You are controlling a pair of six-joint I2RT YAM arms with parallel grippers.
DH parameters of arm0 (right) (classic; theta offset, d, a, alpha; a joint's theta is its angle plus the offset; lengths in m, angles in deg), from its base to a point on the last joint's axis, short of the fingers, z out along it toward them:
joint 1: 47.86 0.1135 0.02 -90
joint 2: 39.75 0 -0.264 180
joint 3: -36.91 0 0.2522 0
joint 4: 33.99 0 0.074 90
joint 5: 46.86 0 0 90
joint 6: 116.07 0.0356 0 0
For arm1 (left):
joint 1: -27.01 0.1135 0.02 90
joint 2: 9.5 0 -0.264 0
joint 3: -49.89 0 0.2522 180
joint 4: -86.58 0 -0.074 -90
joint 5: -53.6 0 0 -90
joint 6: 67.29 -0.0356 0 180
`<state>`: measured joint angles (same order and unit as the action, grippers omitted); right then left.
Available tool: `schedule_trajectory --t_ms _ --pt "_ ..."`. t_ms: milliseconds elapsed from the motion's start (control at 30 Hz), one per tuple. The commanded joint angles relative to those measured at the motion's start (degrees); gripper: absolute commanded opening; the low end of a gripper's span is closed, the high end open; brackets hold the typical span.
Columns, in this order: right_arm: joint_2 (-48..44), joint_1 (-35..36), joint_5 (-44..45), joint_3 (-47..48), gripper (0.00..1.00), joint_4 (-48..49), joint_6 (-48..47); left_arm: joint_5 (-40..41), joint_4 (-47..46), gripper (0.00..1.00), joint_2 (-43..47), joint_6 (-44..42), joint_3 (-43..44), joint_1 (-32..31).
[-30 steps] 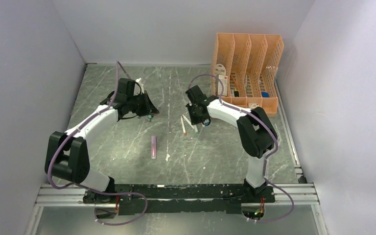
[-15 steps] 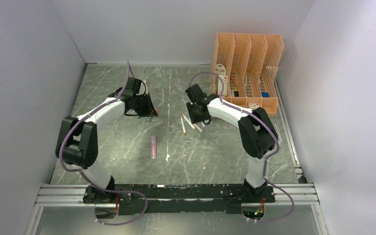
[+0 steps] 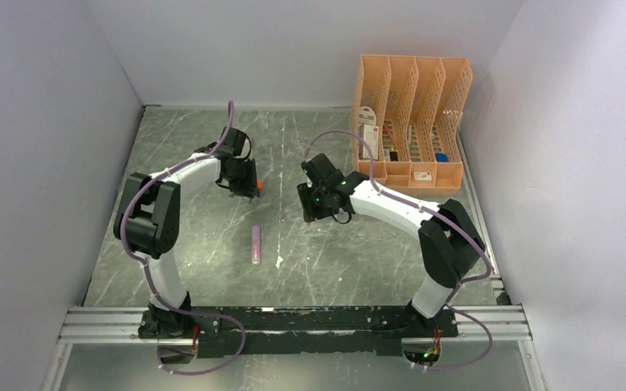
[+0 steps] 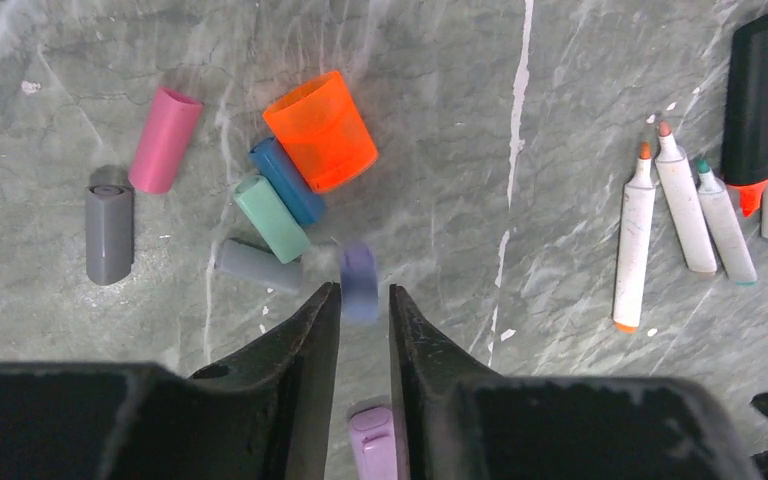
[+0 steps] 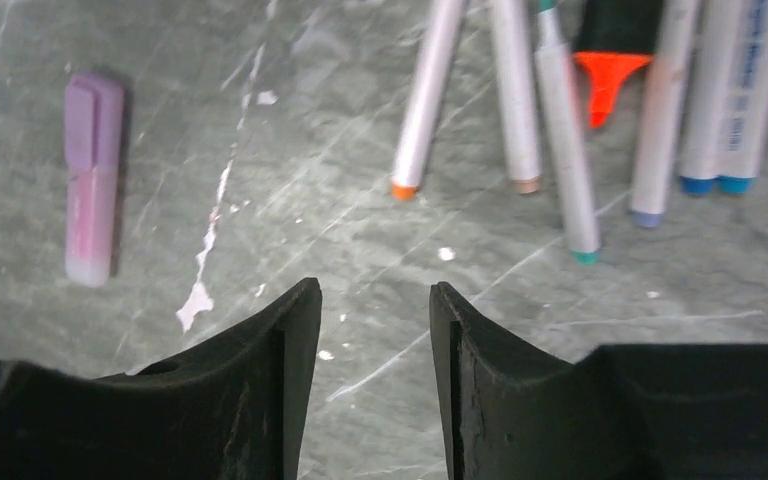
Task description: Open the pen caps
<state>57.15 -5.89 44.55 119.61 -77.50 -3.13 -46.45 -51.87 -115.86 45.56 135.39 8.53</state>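
Several loose pen caps lie in a cluster in the left wrist view: pink [image 4: 165, 138], grey [image 4: 109, 233], orange [image 4: 320, 130], blue [image 4: 286, 180], teal [image 4: 271, 218]. A blurred purple cap [image 4: 359, 281] sits free just beyond the tips of my left gripper [image 4: 363, 292], whose jaws stand slightly apart. Uncapped white pens [image 4: 687, 200] and a black marker [image 4: 757, 100] lie to the right. My right gripper [image 5: 375, 288] hovers open and empty near the pens [image 5: 515, 100]. A pink-purple highlighter [image 5: 93, 180] lies capped to its left.
An orange file organizer [image 3: 412, 114] stands at the back right against the wall. Grey walls close in the marbled table [image 3: 212, 269] on three sides. The highlighter [image 3: 256, 243] lies alone mid-table between the arms.
My left gripper came down over the cap pile and its jaws parted, letting go of the purple cap. My right gripper opened and shifted left and nearer, over the pens.
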Motion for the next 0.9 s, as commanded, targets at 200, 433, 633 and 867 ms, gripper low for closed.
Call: schedule_trajectory --t_ms 200,433,633,867 --pt "-0.98 3.89 -2.38 -0.60 0.45 1.17 4.56 2.23 1.19 0.45 0.79 -1.67 2.99 -0.77" --pt "0.22 8.20 -4.63 0.31 0.46 3.03 7.86 0.23 5.60 0.71 9.45 -0.99 3.23 -0.68" --pt "5.80 11.75 -5.38 3.83 0.47 3.89 10.10 1.70 11.51 0.99 22.48 -0.20 0.85 0.11" --pt "13.68 14.28 -5.21 9.82 0.49 3.67 12.07 1.54 16.05 0.99 35.63 1.18 -1.81 1.32"
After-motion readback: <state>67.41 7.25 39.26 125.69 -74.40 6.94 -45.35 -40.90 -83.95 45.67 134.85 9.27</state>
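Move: The lavender cap is between my left fingertips, which have already begun to part, about 1 cm below the hand point. The orange cap stands about 4 cm ahead of that hand, the teal cap 2 cm ahead and 2 cm left, the grey cap level with it and 3 cm left. From my right hand, the purple highlighter lies roughly 14 cm left, 6 cm back and 5 cm down; the orange-ended marker lies straight ahead, about 5 cm out and as far down. I spread my left fingers from partly open to wide, staying low by the lavender cap at first, then lift that hand about 18 cm, drawing back 5 cm and tipping the fingers some 20 degrees forward. Meanwhile I carry my half-open right hand left about 10 cm and back 7 cm towards the purple highlighter, beginning to sink only at the end. ##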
